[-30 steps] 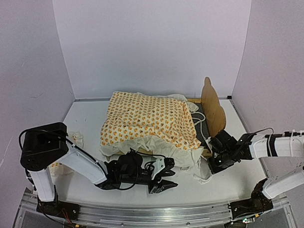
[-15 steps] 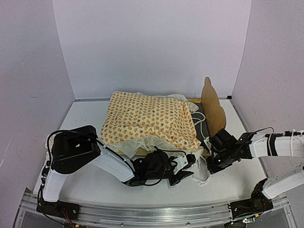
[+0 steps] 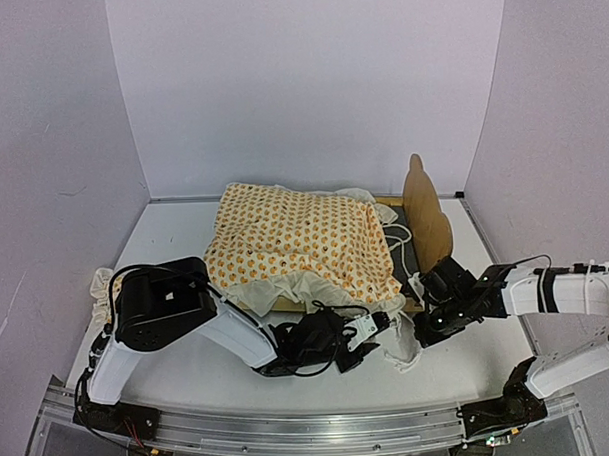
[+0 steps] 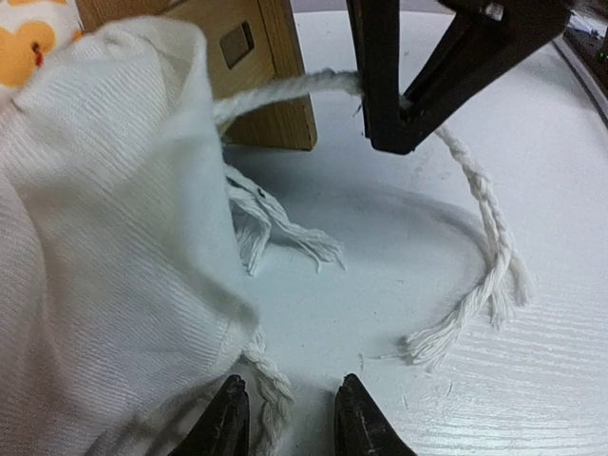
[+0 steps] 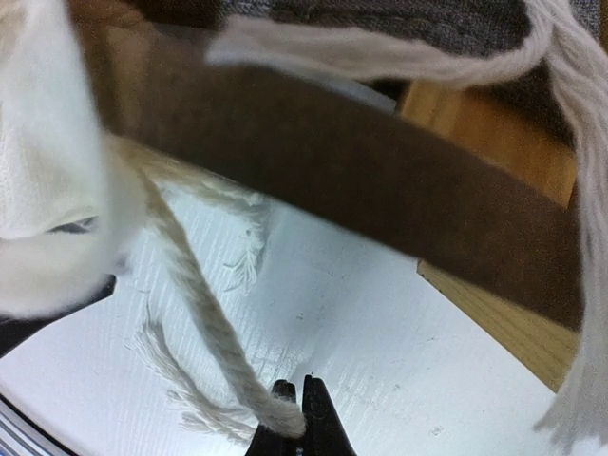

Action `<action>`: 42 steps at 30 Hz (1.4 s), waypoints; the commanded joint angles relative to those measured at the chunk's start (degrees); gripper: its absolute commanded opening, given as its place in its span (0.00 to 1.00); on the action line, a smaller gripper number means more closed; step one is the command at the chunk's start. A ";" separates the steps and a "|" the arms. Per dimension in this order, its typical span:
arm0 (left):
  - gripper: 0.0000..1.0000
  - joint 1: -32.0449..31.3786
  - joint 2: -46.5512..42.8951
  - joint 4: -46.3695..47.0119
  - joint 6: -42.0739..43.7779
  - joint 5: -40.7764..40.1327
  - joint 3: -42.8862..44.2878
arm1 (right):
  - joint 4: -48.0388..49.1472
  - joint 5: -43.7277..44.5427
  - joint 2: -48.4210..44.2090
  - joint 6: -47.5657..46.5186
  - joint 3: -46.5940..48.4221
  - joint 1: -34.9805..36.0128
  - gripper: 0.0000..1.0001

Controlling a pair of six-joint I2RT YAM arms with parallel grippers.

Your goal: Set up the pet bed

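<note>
The pet bed [image 3: 427, 219] stands at the middle back, its plywood headboard on the right. The orange-dotted cover [image 3: 295, 243] is draped over it and hangs over the front. My right gripper [image 5: 296, 420] is shut on a braided tie cord [image 5: 195, 304] of the cover, just off the bed's near right corner post [image 4: 256, 66]. My left gripper [image 4: 290, 420] is low on the table beside the cover's white corner [image 4: 104, 247]. Its fingers are apart, and a second braided tie [image 4: 269, 385] lies loose between them, closer to the left finger.
Two more frayed tie ends [image 4: 475, 304] lie on the white table in front of the bed. A small cream ruffled piece [image 3: 102, 287] sits at the left edge behind the left arm. Purple walls close in the back and sides.
The left arm has swung right along the front of the bed to the cover's near right corner, and its jaws have narrowed. The right arm has stayed put with its cord.
</note>
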 commanded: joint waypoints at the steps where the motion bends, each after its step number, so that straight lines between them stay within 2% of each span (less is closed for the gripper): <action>1: 0.31 0.04 1.22 -2.10 0.80 -0.87 3.43 | 1.31 -0.90 -1.65 0.49 1.63 -0.25 0.00; 6: 0.33 0.56 2.40 -4.76 0.80 -2.81 4.83 | 1.26 -0.91 -1.74 0.45 1.72 -0.25 0.00; 8: 0.27 0.60 2.33 -7.23 1.44 -2.80 5.14 | 1.29 -0.97 -1.74 0.47 1.85 -0.25 0.00; 12: 0.08 0.44 0.89 -13.38 2.48 -2.72 4.47 | 1.25 -1.05 -1.98 0.58 1.83 -0.25 0.00; 14: 0.05 0.49 -0.35 -17.83 2.88 -1.76 4.51 | 1.08 -1.17 -2.32 0.59 1.89 -0.25 0.00; 17: 0.00 0.38 -3.75 -25.89 4.47 6.76 4.18 | 0.80 -0.85 -2.83 0.70 2.06 -0.25 0.00; 19: 0.00 0.29 -10.01 -26.29 6.06 18.04 -0.91 | 0.45 0.03 -2.65 0.72 2.32 -0.25 0.00; 21: 0.00 0.05 -19.61 -20.13 5.42 27.06 -8.01 | 0.03 1.05 -2.26 0.54 2.38 -0.28 0.00; 25: 0.00 -0.78 -33.23 -8.05 3.23 31.52 -19.66 | -0.62 5.28 -1.12 1.89 1.79 -0.41 0.00; 30: 0.00 -0.79 -40.02 -1.03 -2.86 29.70 -24.92 | -0.96 10.52 -1.12 3.85 0.90 -0.71 0.00; 36: 0.00 -0.83 -40.03 2.26 -9.38 21.02 -30.61 | -3.25 14.02 -3.13 2.94 1.10 -0.86 0.00; 38: 0.00 -0.83 -39.23 2.18 -10.39 14.50 -31.63 | -4.82 13.25 -4.41 1.04 1.41 -0.82 0.00; 42: 0.00 -0.79 -38.90 1.99 -12.78 10.75 -33.97 | -11.35 7.42 -7.42 -5.14 4.14 -0.77 0.00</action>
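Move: Just at the left fingertips lies the loose white cord hanging from the cover's corner, about 1 cm ahead and 1 cm below that hand. The cover's cloth corner is roughly 4 cm ahead and 3 cm right of the left hand, the bed's near leg some 9 cm ahead and 10 cm right. The cord end pinched by the right fingers is about 9 cm to the left hand's right. From the right hand, the loose cord lies some 9 cm left and 1 cm back. Easing about 1 cm down and forward with half-open fingers, the left hand shuts them on the loose cord, then sweeps it up, left and back away from the cover's corner. The lift peaks near 15 cm before sinking back to about 11, still going left, as the wrist swings clockwise and partly returns. The right fingers keep their pinch on the other cord almost in place, ending slightly higher. ##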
